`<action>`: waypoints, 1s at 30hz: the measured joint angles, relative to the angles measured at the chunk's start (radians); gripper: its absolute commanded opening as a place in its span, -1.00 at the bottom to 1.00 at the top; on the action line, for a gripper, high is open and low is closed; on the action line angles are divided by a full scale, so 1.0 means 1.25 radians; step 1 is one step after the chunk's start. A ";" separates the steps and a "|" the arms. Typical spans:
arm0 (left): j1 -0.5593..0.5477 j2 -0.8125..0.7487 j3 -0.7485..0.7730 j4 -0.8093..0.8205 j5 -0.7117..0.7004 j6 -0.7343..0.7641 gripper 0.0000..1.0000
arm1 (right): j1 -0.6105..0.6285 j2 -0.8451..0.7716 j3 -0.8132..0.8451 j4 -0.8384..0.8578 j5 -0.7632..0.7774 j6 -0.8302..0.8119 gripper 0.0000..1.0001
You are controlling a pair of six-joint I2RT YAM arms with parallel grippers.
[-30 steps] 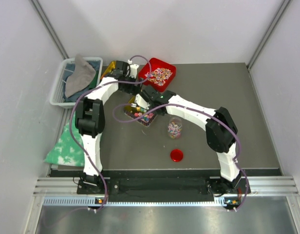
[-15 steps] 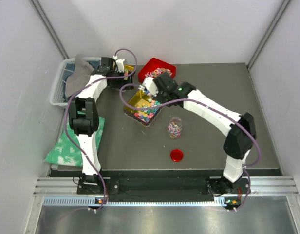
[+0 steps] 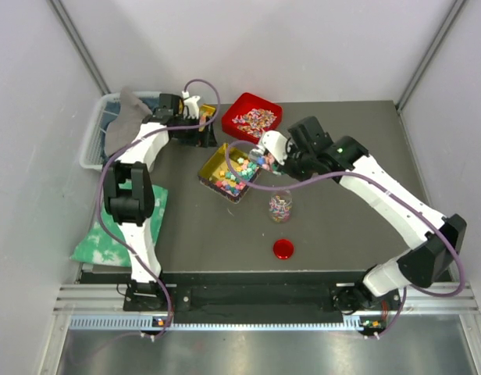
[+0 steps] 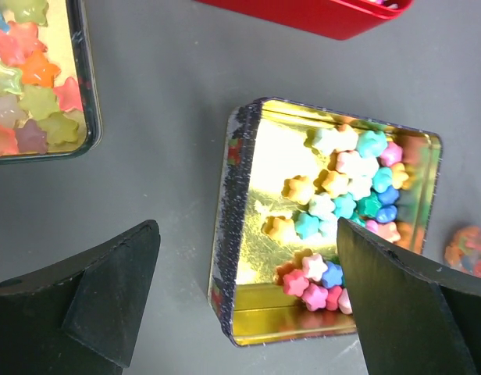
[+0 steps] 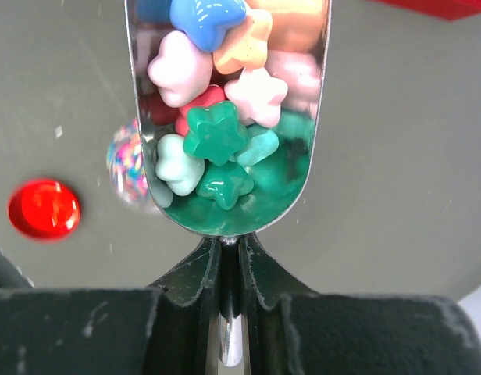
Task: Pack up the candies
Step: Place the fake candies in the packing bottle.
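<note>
My right gripper (image 5: 229, 248) is shut on the thin handle of a metal scoop (image 5: 295, 168). The scoop carries a heap of star-shaped candies (image 5: 217, 133) in green, white, pink and blue. In the top view the scoop (image 3: 258, 157) hangs over the right edge of the gold tin (image 3: 211, 163), which holds more star candies (image 3: 234, 176). The small clear jar (image 3: 280, 205), part filled with tiny coloured candies, stands nearer than the scoop. My left gripper (image 3: 198, 133) is open at the back left, with the gold tin (image 4: 248, 258) below its spread fingers and nothing held.
A red tray (image 3: 265, 101) of pink-white candies sits at the back. A second tin (image 4: 90, 94) of translucent star gummies lies by the left gripper. The red round lid (image 3: 283, 249) lies near the front. A basket (image 3: 93, 133) and green cloth (image 3: 106, 230) are on the left.
The right arm has swung out to the right and lifted the loaded scoop out of the gold tin. The left arm rose a little at the rear left and is still moving slowly.
</note>
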 measured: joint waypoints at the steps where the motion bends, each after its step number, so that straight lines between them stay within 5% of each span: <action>1: 0.000 -0.005 -0.002 0.000 0.003 0.002 0.98 | 0.000 -0.011 -0.011 -0.009 -0.002 -0.009 -1.00; 11: 0.000 -0.067 -0.057 -0.017 0.005 0.030 0.98 | -0.029 -0.105 -0.154 -0.117 0.045 -0.135 -1.00; 30: 0.000 -0.082 -0.108 -0.018 0.005 0.034 0.98 | 0.019 -0.110 -0.147 -0.228 0.257 -0.293 -1.00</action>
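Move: My right hand grips the loaded scoop, its bowl off to the left of the fingers. The packing bottle stands about 4 cm back of that hand, roughly level with it sideways, and its middle is some 17 cm below. The red lid is about 14 cm back, also level sideways; the gold bin of fake candies lies some 8 cm ahead and 15 cm to the left, both near 20 cm down. From my empty left hand the bottle is roughly 20 cm back, 20 cm right and 7 cm below. I swing my right hand about 11 cm to the right, with some 5 cm back and a slight sink, bringing the scoop's bowl to the bottle's mouth. As I go I roll the wrist some 35 degrees, left side down, so the scoop's open end dips, and my fingers keep their hold on the handle. My open left hand draws back a few centimetres, touching nothing. ##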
